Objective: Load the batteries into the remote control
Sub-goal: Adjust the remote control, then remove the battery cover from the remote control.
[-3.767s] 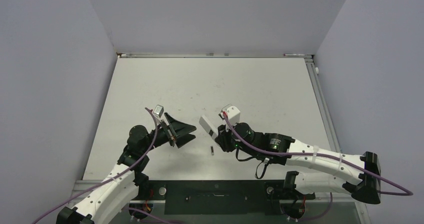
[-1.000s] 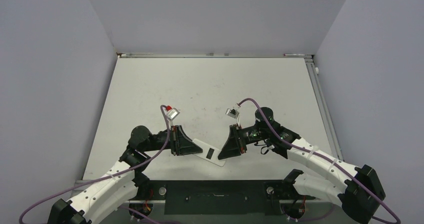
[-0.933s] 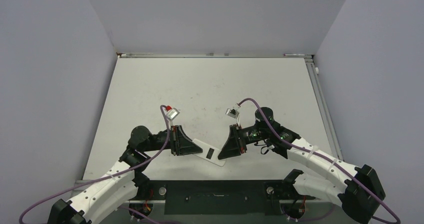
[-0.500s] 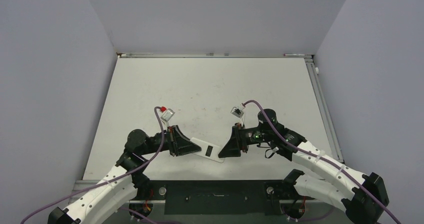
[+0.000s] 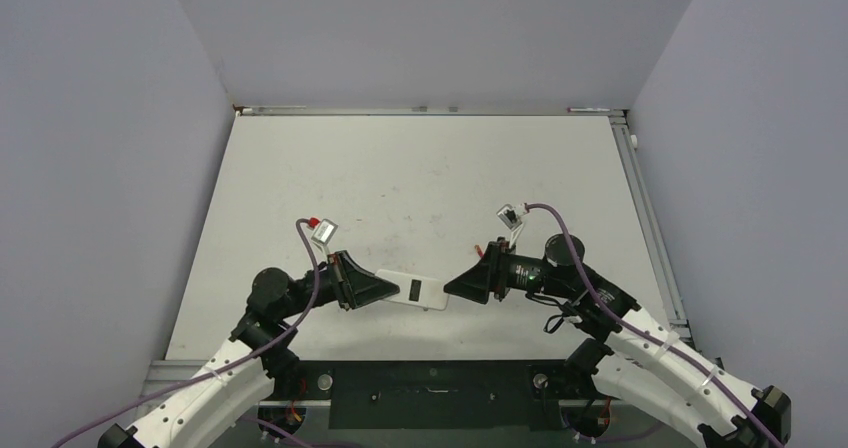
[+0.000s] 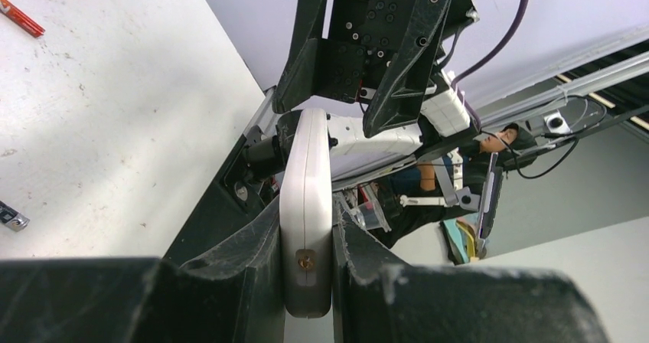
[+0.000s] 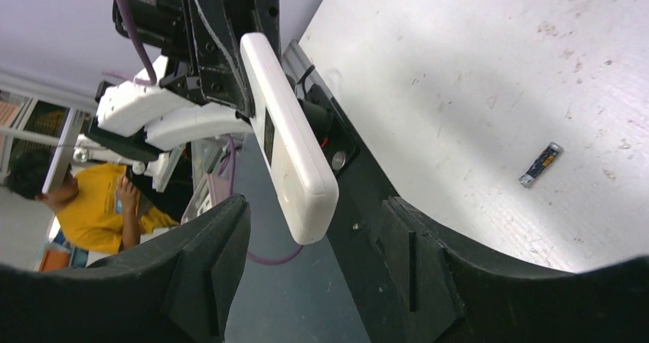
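Note:
The white remote control [image 5: 415, 293] hangs just above the table between the two arms. My left gripper [image 5: 385, 290] is shut on its left end; in the left wrist view both fingers press the remote's [image 6: 306, 197] flat sides. My right gripper [image 5: 452, 287] stands open at the remote's other end. In the right wrist view that end of the remote [image 7: 295, 155] sits between the spread jaws of the right gripper [image 7: 315, 214], with a gap on each side. One dark battery [image 7: 541, 164] lies on the white table, also seen as the battery [image 6: 9, 217] at the left wrist view's edge.
The black rail [image 5: 430, 393] along the table's near edge lies just below both grippers. A small red-orange stick [image 6: 21, 18] lies on the table farther out. Grey walls enclose the table on three sides.
My right gripper has opened, let go of the remote and drawn back to the right. The left gripper keeps hold of the remote, which has swung level and shifted slightly left.

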### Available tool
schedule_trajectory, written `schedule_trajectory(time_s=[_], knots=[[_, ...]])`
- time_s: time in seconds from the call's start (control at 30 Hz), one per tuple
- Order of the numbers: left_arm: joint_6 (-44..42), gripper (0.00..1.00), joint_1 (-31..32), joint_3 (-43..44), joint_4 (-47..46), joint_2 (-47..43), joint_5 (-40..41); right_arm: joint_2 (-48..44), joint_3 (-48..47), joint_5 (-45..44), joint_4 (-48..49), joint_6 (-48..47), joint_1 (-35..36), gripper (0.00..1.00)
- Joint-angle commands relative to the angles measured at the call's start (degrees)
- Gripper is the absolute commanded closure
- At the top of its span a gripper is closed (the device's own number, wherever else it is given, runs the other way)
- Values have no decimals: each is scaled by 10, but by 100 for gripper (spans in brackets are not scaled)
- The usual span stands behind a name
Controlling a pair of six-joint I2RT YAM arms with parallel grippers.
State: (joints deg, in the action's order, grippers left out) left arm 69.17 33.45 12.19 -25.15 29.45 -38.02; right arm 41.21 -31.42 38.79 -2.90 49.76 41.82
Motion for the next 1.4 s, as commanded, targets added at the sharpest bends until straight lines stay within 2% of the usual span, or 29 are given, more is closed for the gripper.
schedule_trajectory(time_s=[0.0, 0.17, 0.5, 0.87, 1.0, 1.37], knots=[[24, 100, 2, -2, -34, -14, 39, -21, 8, -78, 33, 30, 5, 38], [44, 100, 2, -11, -31, -21, 67, -20, 26, -99, 65, 56, 19, 41], [48, 100, 0, 0, 15, -15, 89, 22, -12, -235, 39, 32, 122, 42], [51, 100, -1, -1, 19, -13, 81, 51, -27, -269, 50, 30, 136, 47], [50, 100, -1, -1, 18, -11, 79, 54, -21, -270, 62, 37, 140, 51], [60, 100, -2, -6, 9, -9, 77, 42, -2, -272, 89, 50, 147, 73]])
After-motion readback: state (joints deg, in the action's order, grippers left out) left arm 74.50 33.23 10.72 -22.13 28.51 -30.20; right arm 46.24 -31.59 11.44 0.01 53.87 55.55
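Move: The left hand still grips the remote control near its left end, with the remote's middle about 4 cm to that hand's right and level with it. From the open right hand, that middle is roughly 6 cm to the left and level, its free end just off the fingertips. The dark battery lies on the table about 20 cm below, 5 cm ahead and 4 cm left of the right hand; the red battery is some 17 cm ahead and 9 cm right. The right hand nudges forward, then swings left, down and briefly back before easing forward again, ending about 3 cm left, 2 cm forward and 2 cm lower; it turns some 15 degrees clockwise as its fingers slide past the remote's free end and close on either side of it. The left hand keeps its grip and carries the remote about 2 cm forward and a little down in the first half, turning slightly counter-clockwise and tilting a little, then holds there. ##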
